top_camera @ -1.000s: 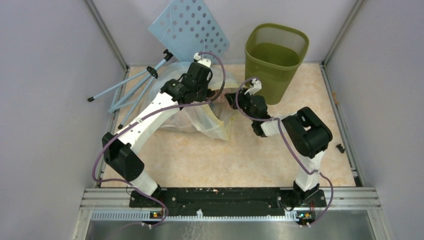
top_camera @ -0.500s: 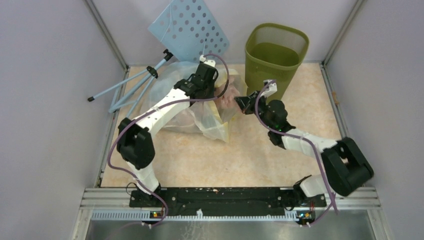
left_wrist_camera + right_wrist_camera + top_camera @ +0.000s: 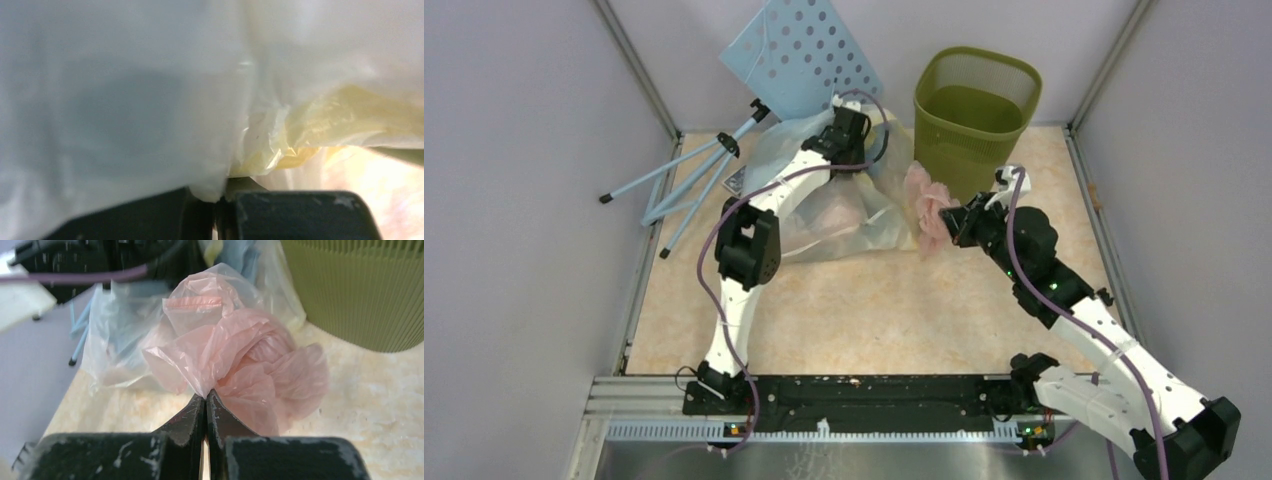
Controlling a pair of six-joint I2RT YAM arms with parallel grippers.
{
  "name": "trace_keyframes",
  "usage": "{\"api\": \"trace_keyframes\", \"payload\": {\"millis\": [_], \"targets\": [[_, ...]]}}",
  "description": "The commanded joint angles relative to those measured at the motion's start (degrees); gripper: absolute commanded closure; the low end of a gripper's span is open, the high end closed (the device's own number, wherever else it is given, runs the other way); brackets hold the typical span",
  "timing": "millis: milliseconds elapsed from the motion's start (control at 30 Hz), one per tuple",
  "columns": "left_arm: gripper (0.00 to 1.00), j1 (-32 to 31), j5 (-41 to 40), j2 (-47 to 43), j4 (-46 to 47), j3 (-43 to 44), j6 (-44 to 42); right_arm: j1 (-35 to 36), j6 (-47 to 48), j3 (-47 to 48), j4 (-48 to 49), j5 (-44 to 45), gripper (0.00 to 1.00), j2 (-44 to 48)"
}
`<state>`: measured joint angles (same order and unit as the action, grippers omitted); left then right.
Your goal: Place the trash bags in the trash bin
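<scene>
The pink trash bag (image 3: 927,203) hangs bunched beside the olive-green mesh trash bin (image 3: 976,108), just left of its base. My right gripper (image 3: 952,222) is shut on a pinched fold of the pink bag (image 3: 240,355), and its jaws (image 3: 206,396) meet at the plastic. The bin wall (image 3: 360,290) stands to the upper right. My left gripper (image 3: 856,138) is at the back, shut on the edge of a clear-whitish bag (image 3: 125,100) at its tips (image 3: 220,192). A yellowish bag (image 3: 340,120) lies bunched to the right. The rest of the clear bags (image 3: 824,215) lie on the floor under the left arm.
A blue perforated board (image 3: 802,55) leans on the back wall. A pale blue tripod (image 3: 694,172) lies at the back left. Metal frame rails run along the floor's edges. The floor is beige stone-patterned.
The right gripper closed on the pink bag and pulled it right, out of the pile and up beside the bin. The left gripper moved farther back with the clear bag.
</scene>
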<state>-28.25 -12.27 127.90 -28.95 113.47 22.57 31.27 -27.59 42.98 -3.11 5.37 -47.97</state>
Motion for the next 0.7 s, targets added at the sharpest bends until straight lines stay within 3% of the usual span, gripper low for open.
{"api": "trace_keyframes", "payload": {"millis": [0,100,300,333,433,467,667], "targets": [[1.00,2.3,2.6,4.2,-0.1,14.1,1.1,-0.1,2.1,4.8,-11.4,-8.4,1.00,1.4],[0.95,2.9,3.7,3.0,2.3,14.0,0.6,-0.1,0.6,4.9,-12.3,-16.4,1.00,1.4],[0.63,3.0,20.7,-5.9,5.0,4.1,-0.7,-0.1,-3.3,2.0,-9.9,-22.9,1.00,0.1],[0.55,2.9,23.4,-8.1,5.0,2.1,-0.7,-0.1,-3.3,1.9,-9.8,-23.0,0.97,-0.2],[0.33,2.5,29.3,-15.8,5.0,-5.2,-0.6,-0.1,-3.4,2.9,-13.2,-20.1,0.57,-1.7],[0.28,2.2,30.5,-18.1,5.2,-7.8,-1.0,-0.1,-3.5,3.2,-14.7,-18.3,0.52,-2.1],[0.08,-0.3,32.7,-32.1,4.5,-20.5,-2.2,-0.1,-2.5,1.4,-19.3,-12.9,0.38,-2.6]]}}
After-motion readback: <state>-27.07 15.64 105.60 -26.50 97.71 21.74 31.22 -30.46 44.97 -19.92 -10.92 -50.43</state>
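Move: Bare table in front of the clear bag, where the pink trash bag pinched by the right hand will go, is about 9 cm left of that hand, 3 cm back, 25 cm below. From the same hand the clear bag's heap lies some 22 cm left, 15 cm ahead, 20 cm below; the bin 6 cm right, 23 cm ahead, 13 cm below. From the left hand, the heap is about 6 cm left, 5 cm back, 5 cm below, the bare patch 7 cm right, 23 cm back, 10 cm below. The pink bag, still pinched at its edge, is carried back some 5 cm and a little left and down by the right hand, which yaws counter-clockwise; then its fingers open and let go, tipping down as the hand sinks. The clear bag is pushed slightly forward and up by the left hand's shut fingers, which then open wide as the hand draws back about 14 cm, rising, rolling and turning clockwise. ##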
